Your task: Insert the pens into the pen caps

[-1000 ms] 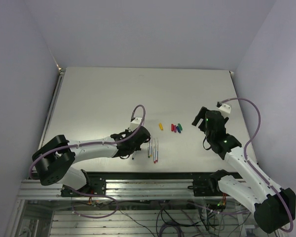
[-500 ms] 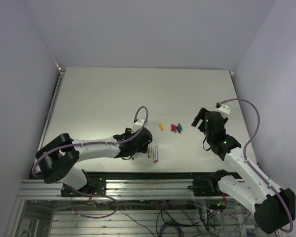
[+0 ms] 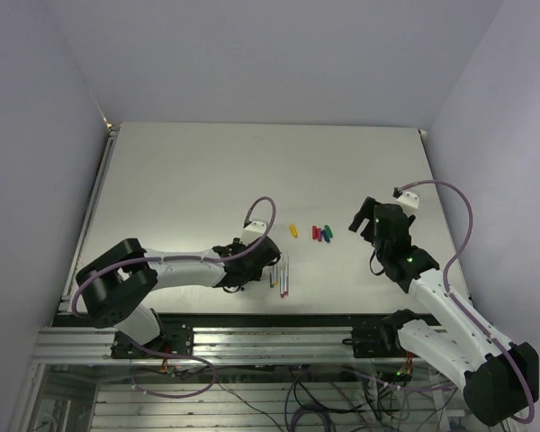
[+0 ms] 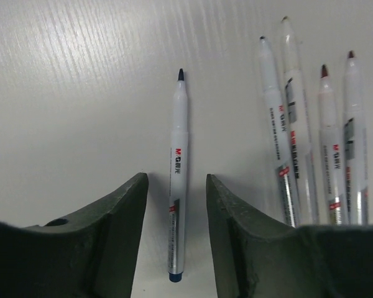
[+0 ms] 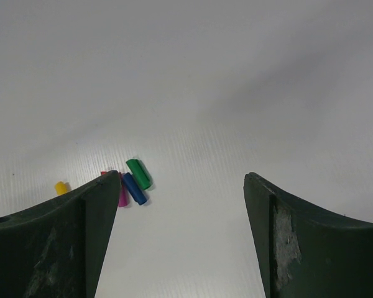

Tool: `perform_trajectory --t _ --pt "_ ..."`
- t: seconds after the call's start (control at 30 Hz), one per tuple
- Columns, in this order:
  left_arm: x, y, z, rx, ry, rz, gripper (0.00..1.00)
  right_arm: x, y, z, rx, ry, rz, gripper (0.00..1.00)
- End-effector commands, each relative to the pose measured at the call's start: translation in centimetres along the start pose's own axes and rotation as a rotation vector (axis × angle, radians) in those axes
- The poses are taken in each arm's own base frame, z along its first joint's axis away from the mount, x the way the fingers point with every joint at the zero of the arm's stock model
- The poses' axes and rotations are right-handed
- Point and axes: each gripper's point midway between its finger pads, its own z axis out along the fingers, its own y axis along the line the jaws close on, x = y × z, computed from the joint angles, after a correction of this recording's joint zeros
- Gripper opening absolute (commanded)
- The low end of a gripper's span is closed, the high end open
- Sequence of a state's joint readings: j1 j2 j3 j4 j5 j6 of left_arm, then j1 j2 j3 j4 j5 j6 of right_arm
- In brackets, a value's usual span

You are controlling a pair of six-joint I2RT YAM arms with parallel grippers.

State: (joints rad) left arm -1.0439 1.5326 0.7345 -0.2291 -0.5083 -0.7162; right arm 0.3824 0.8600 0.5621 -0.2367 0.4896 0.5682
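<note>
In the left wrist view a blue-tipped pen [image 4: 178, 186] lies flat on the table between the fingers of my left gripper [image 4: 176, 180]. The jaws are open, with a gap on each side of the barrel. Several more pens [image 4: 276, 130] lie side by side to its right; from above the row of pens [image 3: 283, 277] sits just right of the left gripper [image 3: 266, 261]. The pen caps lie further back: green [image 5: 138, 174], blue [image 5: 134, 189], magenta [image 5: 122, 197] and yellow [image 5: 61, 187], with a red one mostly hidden behind a finger. My right gripper [image 5: 181, 180] hangs open and empty, to the right of the caps [image 3: 322, 233].
The white table top [image 3: 207, 171] ends at a metal rail along the near edge [image 3: 252, 331]. Grey walls close in the left, back and right sides.
My left gripper has moved down a little, toward the table, and now straddles the blue-tipped pen. The right arm has stayed still.
</note>
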Motion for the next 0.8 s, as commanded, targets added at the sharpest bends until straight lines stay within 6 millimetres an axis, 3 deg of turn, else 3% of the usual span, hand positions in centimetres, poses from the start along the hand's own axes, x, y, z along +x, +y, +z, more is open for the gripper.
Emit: perform_trajectory --t 0.0,0.2,0.27,0.33,0.37,0.57,0.77 --pt "-0.3 0.3 0.2 -0.054 -0.003 -0.006 0.5 -0.2 0.0 0.0 -0.004 -0.013 0.012 0.8" --pt "0.3 0.3 0.0 -0.042 0.013 -0.023 0.43 -0.1 0.0 0.0 -0.003 -0.005 0.015 0.8" --pt "0.6 0.4 0.0 -0.05 0.027 -0.028 0.32 -0.1 0.0 -0.1 -0.003 -0.002 0.02 0.8" --pt "1.0 0.5 0.0 -0.062 0.049 -0.038 0.11 -0.1 0.1 -0.1 -0.002 0.003 0.021 0.8" --pt "1.2 0.6 0.0 -0.069 0.061 -0.038 0.08 0.0 0.1 -0.2 0.0 0.008 0.02 0.8" --pt "2.2 0.6 0.2 -0.071 0.095 -0.04 0.07 0.6 -0.2 -0.1 0.02 0.052 -0.008 0.8" --pt "-0.1 -0.3 -1.2 0.0 0.005 -0.045 0.07 2.5 0.3 0.3 -0.008 0.131 -0.07 0.8"
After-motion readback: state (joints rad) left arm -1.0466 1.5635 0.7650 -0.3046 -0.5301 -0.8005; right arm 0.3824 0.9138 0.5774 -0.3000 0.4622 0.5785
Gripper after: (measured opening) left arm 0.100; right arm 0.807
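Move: The lone blue-ended pen lies tip outward between the left hand's part-open fingers, its middle about 1 cm below and 1 cm ahead; the black-ended pen is roughly 7 cm to the right of this hand and 1 cm ahead, the yellow-ended pen 9 cm right and 2 cm ahead. From the right hand, the blue cap is some 5 cm ahead, 7 cm left and 14 cm below, the green cap 6 cm ahead, 6 cm left. The left hand settles down barely 1 cm onto the blue-ended pen, easing about as far to its left and turning some 5 degrees counter-clockwise, while its fingers shut from about half open and pinch the barrel near its middle. Late on, the right hand, fingers still wide open, begins to sink towards the caps, about 2 cm down with a slight draw back, tipping a little further downward. ##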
